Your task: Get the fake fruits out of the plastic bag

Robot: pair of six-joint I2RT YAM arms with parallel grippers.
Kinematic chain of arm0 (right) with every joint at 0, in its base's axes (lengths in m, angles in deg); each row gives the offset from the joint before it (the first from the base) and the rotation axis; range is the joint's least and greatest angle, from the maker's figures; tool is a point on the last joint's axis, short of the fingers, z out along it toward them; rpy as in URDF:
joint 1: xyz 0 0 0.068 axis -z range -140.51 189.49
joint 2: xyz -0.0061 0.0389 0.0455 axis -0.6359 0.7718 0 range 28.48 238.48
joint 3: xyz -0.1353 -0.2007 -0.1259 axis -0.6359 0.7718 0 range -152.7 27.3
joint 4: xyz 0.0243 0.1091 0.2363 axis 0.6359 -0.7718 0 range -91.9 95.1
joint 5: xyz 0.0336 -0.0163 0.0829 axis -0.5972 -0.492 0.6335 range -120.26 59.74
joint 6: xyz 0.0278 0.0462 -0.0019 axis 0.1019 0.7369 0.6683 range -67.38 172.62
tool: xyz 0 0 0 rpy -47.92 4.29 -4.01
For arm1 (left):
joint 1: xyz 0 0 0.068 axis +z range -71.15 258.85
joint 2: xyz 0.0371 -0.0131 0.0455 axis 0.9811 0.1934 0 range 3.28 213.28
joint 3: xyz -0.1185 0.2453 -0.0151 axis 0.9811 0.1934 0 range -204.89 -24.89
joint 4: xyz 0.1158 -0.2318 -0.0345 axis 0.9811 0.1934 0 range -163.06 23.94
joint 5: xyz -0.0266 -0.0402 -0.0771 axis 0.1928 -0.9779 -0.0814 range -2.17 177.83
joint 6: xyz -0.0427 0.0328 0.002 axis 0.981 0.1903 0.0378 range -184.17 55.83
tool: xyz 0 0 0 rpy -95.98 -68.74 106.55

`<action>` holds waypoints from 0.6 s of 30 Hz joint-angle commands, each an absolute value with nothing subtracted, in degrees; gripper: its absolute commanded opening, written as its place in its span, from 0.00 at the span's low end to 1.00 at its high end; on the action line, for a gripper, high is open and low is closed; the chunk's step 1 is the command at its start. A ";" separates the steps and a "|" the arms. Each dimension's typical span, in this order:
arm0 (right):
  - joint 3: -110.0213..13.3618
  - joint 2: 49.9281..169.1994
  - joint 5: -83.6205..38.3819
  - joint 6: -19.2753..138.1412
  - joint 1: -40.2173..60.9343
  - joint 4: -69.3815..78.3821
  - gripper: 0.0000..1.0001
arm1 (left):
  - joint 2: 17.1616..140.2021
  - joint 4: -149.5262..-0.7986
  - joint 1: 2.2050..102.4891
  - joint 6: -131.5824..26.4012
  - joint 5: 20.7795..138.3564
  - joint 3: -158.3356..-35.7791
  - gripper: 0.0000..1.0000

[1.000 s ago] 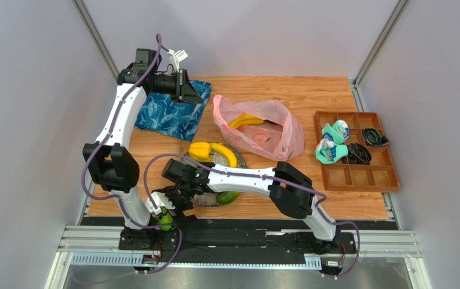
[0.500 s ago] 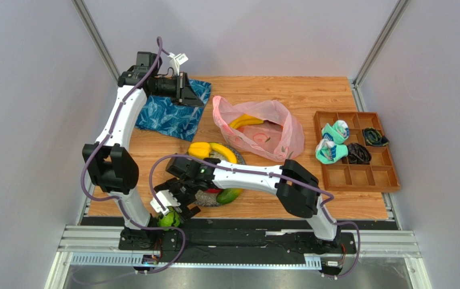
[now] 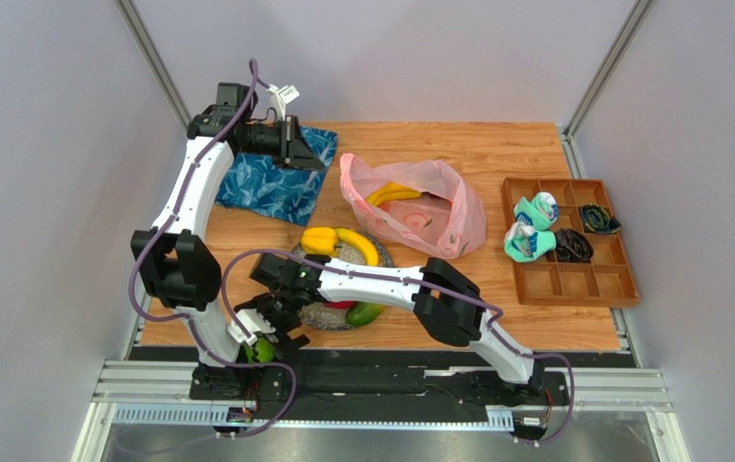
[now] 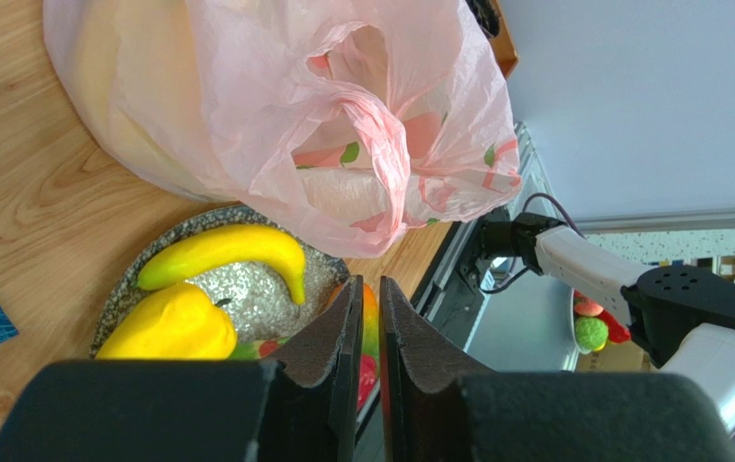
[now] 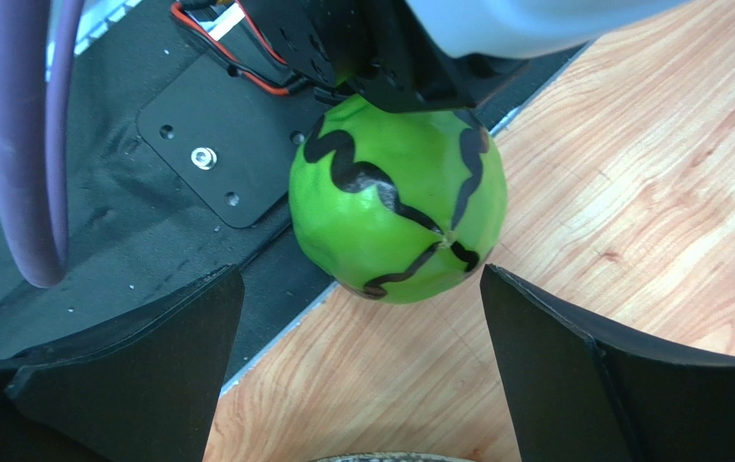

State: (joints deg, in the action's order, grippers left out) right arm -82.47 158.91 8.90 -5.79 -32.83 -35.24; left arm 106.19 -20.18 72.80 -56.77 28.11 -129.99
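The pink plastic bag [image 3: 414,207] [image 4: 342,125] lies mid-table with a yellow banana [image 3: 392,193] showing in its mouth. On the speckled plate [image 3: 323,316] [image 4: 246,289] are another banana [image 3: 359,245] [image 4: 226,252], a yellow fruit [image 3: 318,241] [image 4: 173,327] and a red-green mango [image 3: 363,314]. A green melon [image 3: 263,351] [image 5: 398,207] rests at the table's near edge against the left arm's base. My right gripper [image 3: 263,332] [image 5: 359,298] is open, low over the wood, the melon just beyond its fingertips. My left gripper [image 3: 315,154] [image 4: 369,284] hangs high at the back left, shut and empty.
A blue leaf-patterned cloth [image 3: 265,188] lies under the left gripper. A brown compartment tray [image 3: 622,279] at the right holds teal-and-white bundles [image 3: 530,226] and dark items [image 3: 583,231]. Black base plates and a purple cable [image 5: 14,144] run along the near edge beside the melon.
My right gripper has barely moved, still close to the melon. The left arm has barely moved.
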 commanded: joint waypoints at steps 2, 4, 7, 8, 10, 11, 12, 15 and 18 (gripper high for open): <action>-83.79 160.85 11.92 1.81 -34.26 -29.98 1.00 | 103.65 -21.55 72.26 -56.70 26.92 -130.18 0.19; -82.57 160.58 13.50 8.88 -34.25 -23.26 1.00 | 103.47 -21.47 72.17 -56.79 27.10 -129.92 0.19; -77.47 159.88 13.77 19.10 -34.25 -9.12 1.00 | 103.12 -21.55 72.17 -56.70 26.75 -129.57 0.19; -76.16 160.14 13.51 25.48 -34.25 -6.36 1.00 | 103.12 -21.55 72.17 -56.53 26.66 -129.57 0.19; -76.06 161.28 12.55 29.48 -34.25 -1.88 1.00 | 103.12 -21.55 72.17 -56.35 26.48 -129.39 0.19; -75.97 161.63 11.85 33.33 -34.25 -0.54 1.00 | 103.03 -21.55 72.17 -56.35 26.48 -129.48 0.19; -76.05 162.07 11.32 34.59 -34.25 0.69 1.00 | 103.12 -21.47 72.08 -56.35 26.39 -129.48 0.19; -78.59 164.88 11.75 37.40 -34.34 2.11 1.00 | 103.29 -21.47 71.99 -56.35 26.48 -129.39 0.19; -80.01 166.65 12.45 39.08 -34.25 2.28 0.95 | 103.30 -21.29 71.99 -56.52 26.66 -129.57 0.19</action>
State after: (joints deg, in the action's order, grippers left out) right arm -76.20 164.31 12.57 29.90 -32.68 -5.06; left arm 105.71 -20.26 72.30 -56.68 27.89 -129.42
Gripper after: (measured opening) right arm 0.978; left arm 0.186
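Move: The green watermelon sits by the table's near edge, about 3 cm back, 4 cm left and 3 cm below the right hand; the left arm's foot is some 7 cm back and 11 cm left of that hand. The plate's middle is roughly 12 cm ahead and 14 cm right, with the papaya 5 cm ahead and 19 cm right. From the left hand the watermelon is about 31 cm back, 11 cm left and 26 cm lower. Leftward and sinking, slow at first and then quicker, the right hand travels about 5 cm left and half as far down to the watermelon. Meanwhile the wrist swings clockwise and tips over by some 25 to 30 degrees in all, bringing the wide-open fingers round to either side of the fruit. ##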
